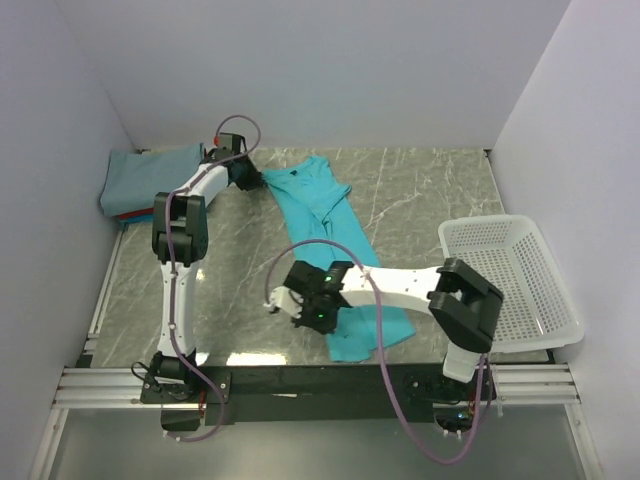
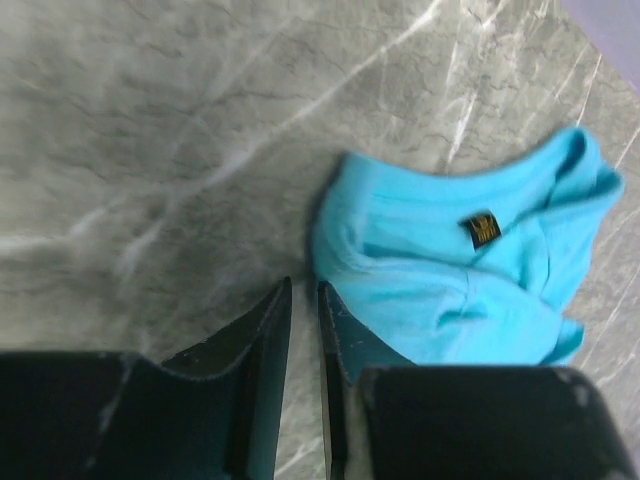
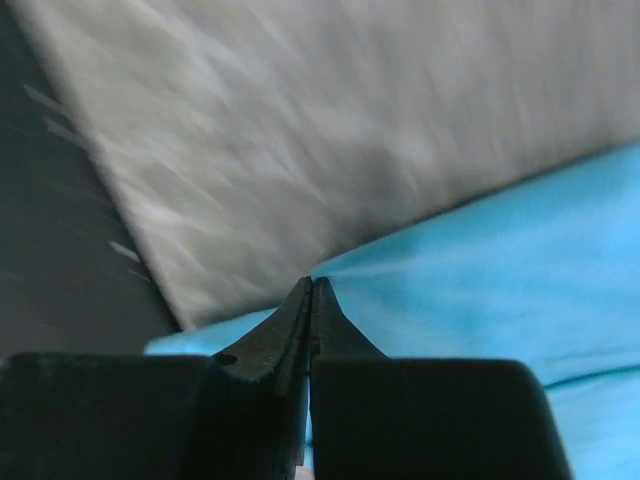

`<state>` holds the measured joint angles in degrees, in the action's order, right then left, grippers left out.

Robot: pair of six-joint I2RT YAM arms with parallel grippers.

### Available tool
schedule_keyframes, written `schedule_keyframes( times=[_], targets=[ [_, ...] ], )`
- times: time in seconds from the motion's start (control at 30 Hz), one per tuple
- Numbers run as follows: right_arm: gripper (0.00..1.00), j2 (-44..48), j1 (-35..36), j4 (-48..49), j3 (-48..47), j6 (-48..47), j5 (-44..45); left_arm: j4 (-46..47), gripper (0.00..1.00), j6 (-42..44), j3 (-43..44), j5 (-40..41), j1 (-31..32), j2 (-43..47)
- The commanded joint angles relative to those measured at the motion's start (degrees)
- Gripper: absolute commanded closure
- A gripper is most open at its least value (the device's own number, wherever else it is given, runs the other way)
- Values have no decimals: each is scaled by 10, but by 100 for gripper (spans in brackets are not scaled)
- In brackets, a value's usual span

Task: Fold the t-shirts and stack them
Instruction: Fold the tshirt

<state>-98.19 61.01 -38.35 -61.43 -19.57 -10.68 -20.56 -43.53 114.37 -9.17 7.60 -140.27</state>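
A bright turquoise t-shirt (image 1: pixel 335 225) lies stretched in a long strip from the table's back centre toward the front; its collar with a dark label (image 2: pixel 483 229) shows in the left wrist view. My left gripper (image 1: pixel 243 165) (image 2: pixel 303 285) sits low just left of the collar end, its jaws a narrow gap apart with only marble between them. My right gripper (image 1: pixel 300 305) (image 3: pixel 312 282) is at the shirt's near left edge, shut, with the turquoise cloth (image 3: pixel 480 260) drawn to a point at its tips. Folded t-shirts (image 1: pixel 150 175) are stacked at the back left, grey-blue on top, red beneath.
A white mesh basket (image 1: pixel 500 222) stands at the table's right edge. White walls close in the back and both sides. The black frame rail (image 1: pixel 330 375) runs along the front of the marble table (image 1: pixel 230 290).
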Motion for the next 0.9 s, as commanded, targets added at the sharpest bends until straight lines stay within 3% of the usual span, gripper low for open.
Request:
schedule_keyframes(
  times=[0.0,0.17,0.27,0.3,0.43,0.47,0.57,0.7,0.77,0.8,0.87],
  targets=[
    [98,-38,29,-19,-90,-4,-62,-20,76,41,-9,10,-18,13],
    [92,-96,47,-65,-202,-5,-91,-21,75,70,-10,-7,-24,40],
    [72,-90,45,-92,-234,-16,-86,-25,71,90,-5,-15,-25,60],
    [60,-82,41,-96,-236,-25,-83,-24,67,102,-5,-15,-27,68],
    [46,-6,-3,-113,-224,-52,-79,15,47,136,-48,5,-32,145],
    [45,8,-39,-111,-221,-58,-84,24,39,144,-71,7,-35,184],
    [37,50,-117,-83,-212,-61,-89,56,29,155,-133,1,-39,273],
    [29,67,-298,-2,-228,-9,-133,108,27,127,-262,-51,-41,394],
    [18,61,-353,92,-228,39,-165,121,27,121,-335,-80,-41,460],
    [6,52,-380,121,-229,104,-184,124,27,115,-360,-108,-39,482],
    [6,-10,-444,180,-258,181,-230,113,27,121,-423,-127,-35,543]
  ],
)
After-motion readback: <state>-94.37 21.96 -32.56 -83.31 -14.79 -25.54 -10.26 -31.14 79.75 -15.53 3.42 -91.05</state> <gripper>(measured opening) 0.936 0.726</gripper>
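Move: The right hand grips the shirt's left edge near the hem; the place for it lies about 9 cm left, 1 cm back and 3 cm down. The hem's middle is some 11 cm to this hand's right and 4 cm back. The left hand is at the collar's left corner, roughly 1 cm right and 1 cm below it, with the black label about 8 cm right and 2 cm ahead, and the folded stack some 25 cm left, level with it. The right hand draws its hem some 9 cm left, then both hands release and rise, right forward, left back. ##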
